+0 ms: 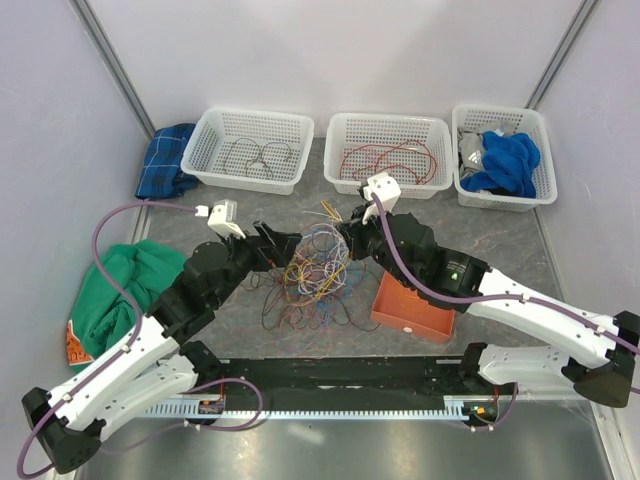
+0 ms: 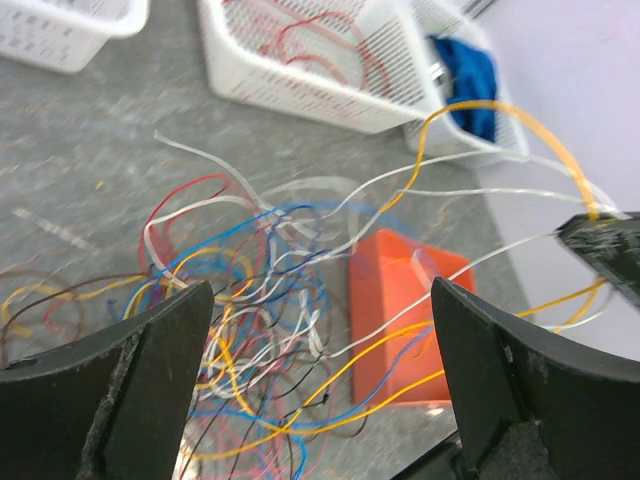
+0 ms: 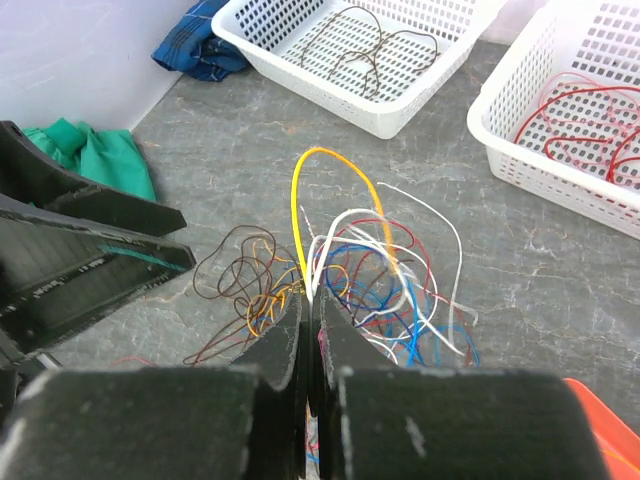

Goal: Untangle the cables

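Note:
The cables (image 1: 315, 265) lie in a many-coloured tangle on the grey table between my two grippers. My right gripper (image 1: 347, 235) is shut on a yellow and a white strand of the cables (image 3: 320, 160), which rise in a loop from its tips (image 3: 310, 298). My left gripper (image 1: 283, 246) stands open just left of the tangle. In the left wrist view its fingers (image 2: 150, 340) stand wide apart, with the cables (image 2: 260, 300) on the table beyond them and nothing gripped. Taut yellow and white strands run to the right gripper's tip (image 2: 610, 245).
Three white baskets stand at the back: the left basket (image 1: 250, 113) holds dark brown wires, the middle basket (image 1: 388, 118) red wires, the right basket (image 1: 500, 110) a blue cloth. An orange tray (image 1: 405, 318) sits right of the tangle. A green cloth (image 1: 130, 285) lies left.

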### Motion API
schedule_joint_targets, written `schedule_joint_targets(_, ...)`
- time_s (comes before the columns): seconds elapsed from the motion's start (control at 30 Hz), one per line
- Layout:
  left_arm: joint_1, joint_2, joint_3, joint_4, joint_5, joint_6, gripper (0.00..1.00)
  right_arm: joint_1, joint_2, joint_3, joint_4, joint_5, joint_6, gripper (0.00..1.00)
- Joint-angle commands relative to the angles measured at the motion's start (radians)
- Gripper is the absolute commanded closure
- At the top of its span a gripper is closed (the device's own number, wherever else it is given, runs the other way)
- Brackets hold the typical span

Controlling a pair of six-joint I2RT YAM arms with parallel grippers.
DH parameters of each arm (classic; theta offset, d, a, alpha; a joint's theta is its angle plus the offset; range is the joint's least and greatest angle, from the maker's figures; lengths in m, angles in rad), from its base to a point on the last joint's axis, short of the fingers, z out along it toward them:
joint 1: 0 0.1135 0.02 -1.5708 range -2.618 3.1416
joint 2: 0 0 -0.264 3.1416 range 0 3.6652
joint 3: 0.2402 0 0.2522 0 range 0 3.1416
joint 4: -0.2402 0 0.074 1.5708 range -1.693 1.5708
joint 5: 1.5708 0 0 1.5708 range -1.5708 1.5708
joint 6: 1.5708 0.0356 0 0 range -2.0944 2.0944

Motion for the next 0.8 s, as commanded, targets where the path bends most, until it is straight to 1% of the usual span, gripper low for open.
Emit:
schedule_joint_targets(0.0,-0.003,0.018,0.036,0.145,0.047,0.003,0.02,-0.002,-0.026,0.022,0.004,-0.013,-0.022,1.00)
schedule_joint_targets(0.2,-0.003,0.066,0.093,0.145,0.077,0.017,0.01,-0.002,-0.077,0.016,0.004,-0.035,-0.036,1.00)
schedule_joint_targets(0.33,-0.003,0.064,0.067,0.153,0.082,0.013,0.01,-0.002,-0.129,-0.016,0.007,-0.056,-0.054,1.00)
schedule_joint_targets(0.37,-0.003,0.054,0.057,0.194,0.076,0.014,0.01,-0.002,-0.136,-0.036,0.009,-0.059,-0.056,1.00)
schedule_joint_targets(0.53,-0.003,0.012,0.001,0.298,0.090,0.030,0.01,0.000,-0.164,-0.092,0.024,-0.078,-0.057,1.00)
schedule_joint_targets(0.6,-0.003,0.023,0.005,0.338,0.117,0.031,0.00,-0.002,-0.163,-0.105,0.033,-0.088,-0.056,1.00)
schedule_joint_targets(0.77,-0.003,0.113,0.069,0.335,0.171,0.011,0.00,0.000,-0.152,-0.102,0.044,-0.114,-0.048,1.00)
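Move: The yellow and white strands pinched in my right fingers are about 10 cm to the right of my open left hand, about 1 cm ahead and roughly 2 cm higher. From my right hand, the tangle they come from is some 28 cm below, about 7 cm left and 2 cm back. The orange box is about 16 cm right of my right hand and 6 cm back; the basket with the red cable is some 29 cm ahead and 10 cm right. I lift my empty left hand about 5 cm beside the held strands and ease it some 3 cm right, fingers wide open, the wrist tipping up and turning clockwise, roughly 15 degrees in all. My shut right hand keeps its pinch on the strands and draws them back and right about 3 cm, rising a couple of centimetres and then sinking again. ##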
